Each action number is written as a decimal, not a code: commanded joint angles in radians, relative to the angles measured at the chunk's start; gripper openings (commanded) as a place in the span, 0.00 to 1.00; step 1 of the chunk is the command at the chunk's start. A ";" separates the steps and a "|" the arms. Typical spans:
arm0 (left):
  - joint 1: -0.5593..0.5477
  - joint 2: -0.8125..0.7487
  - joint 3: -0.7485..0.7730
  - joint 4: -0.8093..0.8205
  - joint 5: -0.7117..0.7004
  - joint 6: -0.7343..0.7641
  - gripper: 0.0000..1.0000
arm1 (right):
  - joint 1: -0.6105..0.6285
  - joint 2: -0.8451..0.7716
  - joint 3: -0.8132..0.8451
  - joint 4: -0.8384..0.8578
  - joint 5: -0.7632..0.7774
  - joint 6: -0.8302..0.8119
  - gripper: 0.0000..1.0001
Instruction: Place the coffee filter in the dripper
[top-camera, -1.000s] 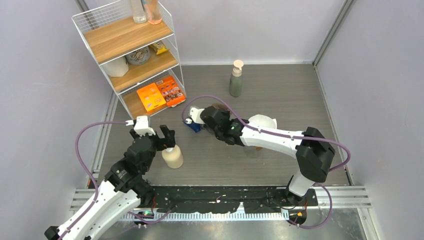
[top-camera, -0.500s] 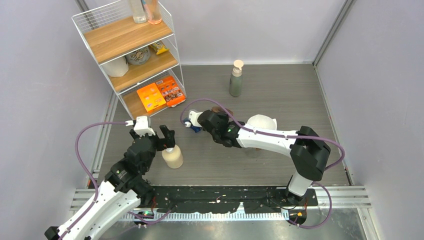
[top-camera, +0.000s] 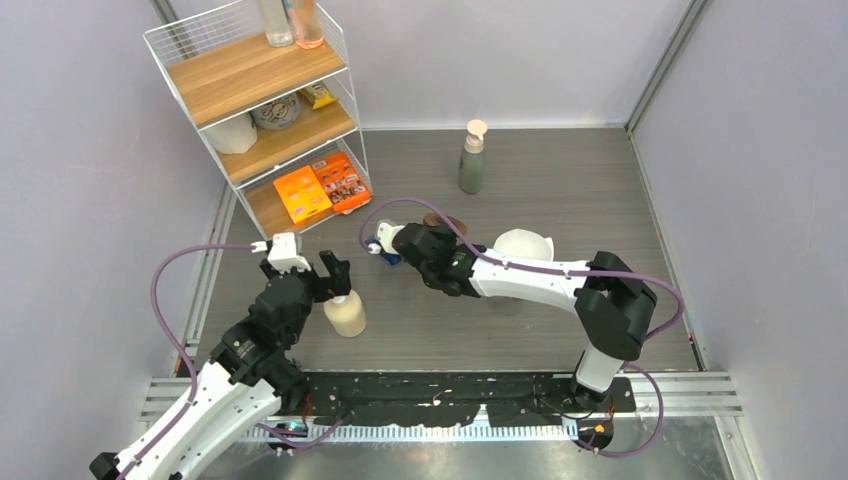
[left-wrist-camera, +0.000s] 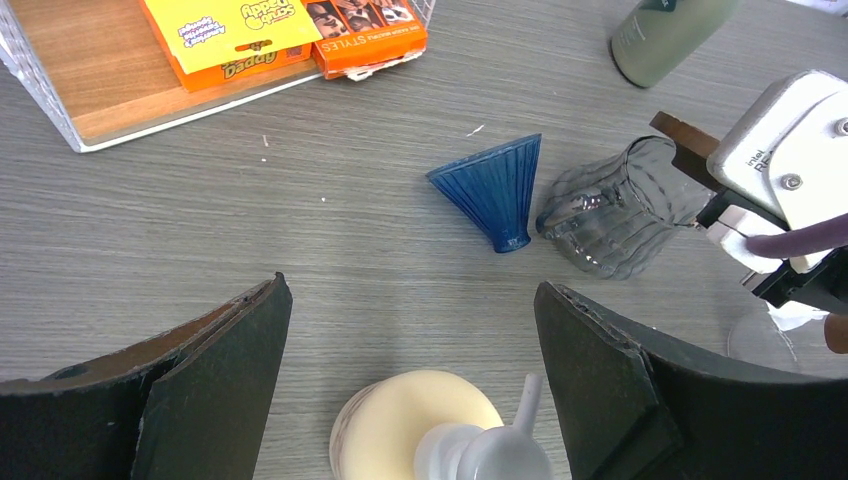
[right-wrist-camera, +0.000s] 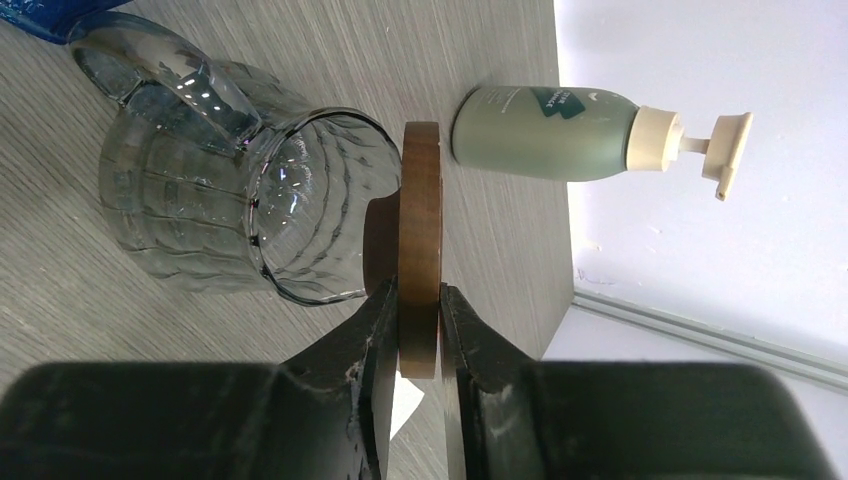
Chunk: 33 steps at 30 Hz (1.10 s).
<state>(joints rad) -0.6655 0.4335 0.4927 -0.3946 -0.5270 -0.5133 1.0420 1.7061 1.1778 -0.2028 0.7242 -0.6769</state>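
A blue ribbed cone, the dripper (left-wrist-camera: 490, 190) (top-camera: 386, 256), lies on its side on the grey table. Beside it a ribbed glass jug (left-wrist-camera: 610, 215) (right-wrist-camera: 200, 200) with a handle stands upright. A round wooden disc (right-wrist-camera: 420, 230) (top-camera: 446, 222) is held level above the jug's mouth, and my right gripper (right-wrist-camera: 420, 295) (top-camera: 435, 234) is shut on its rim. The white paper coffee filter (top-camera: 525, 243) sits to the right, behind my right forearm. My left gripper (left-wrist-camera: 410, 290) (top-camera: 318, 270) hangs open above a cream pump bottle (left-wrist-camera: 420, 430) (top-camera: 346, 315), touching nothing.
A wire shelf (top-camera: 262, 110) with wooden boards stands at the back left, with orange boxes (top-camera: 322, 185) (left-wrist-camera: 290, 35) on its lowest board. A green pump bottle (top-camera: 472, 158) (right-wrist-camera: 545, 130) stands behind the jug. Walls close in on the left, back and right.
My right arm has moved slightly down with the wooden disc between its fingers. The left arm has not moved.
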 joint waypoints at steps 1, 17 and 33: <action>0.003 -0.010 -0.005 0.053 -0.007 -0.004 1.00 | 0.010 0.006 0.021 0.008 -0.010 0.055 0.26; 0.004 -0.007 -0.007 0.053 -0.001 -0.002 0.99 | 0.032 0.041 0.061 -0.044 -0.010 0.114 0.43; 0.004 -0.019 -0.007 0.046 0.004 -0.007 0.99 | 0.038 0.108 0.146 -0.031 -0.041 0.201 0.48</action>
<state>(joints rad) -0.6655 0.4267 0.4854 -0.3935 -0.5228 -0.5159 1.0729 1.7992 1.2709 -0.2649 0.6865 -0.5201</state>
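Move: The right hand grips the wooden lid by its near edge, the lid slanting far side down; the glass pitcher's mouth is centred about 3 cm ahead and some 2 cm below. The blue cone lies about 10 cm to the left, 2 cm ahead and 9 cm below; the filter-lined dripper stands 15 cm right, 3 cm back and 4 cm below. For the left hand, the mouth is roughly 12 cm ahead, 21 cm right and 4 cm below. The right hand spreads its fingers from a narrow grip to about half open, letting go of the wooden lid over the glass pitcher's mouth while sinking some 2 cm and easing back about 1 cm. With the fingers still opening around the near rim, it then slides about 3 cm to the left at that height, towards the blue cone, the wrist tipping and rolling only about 5 degrees. ##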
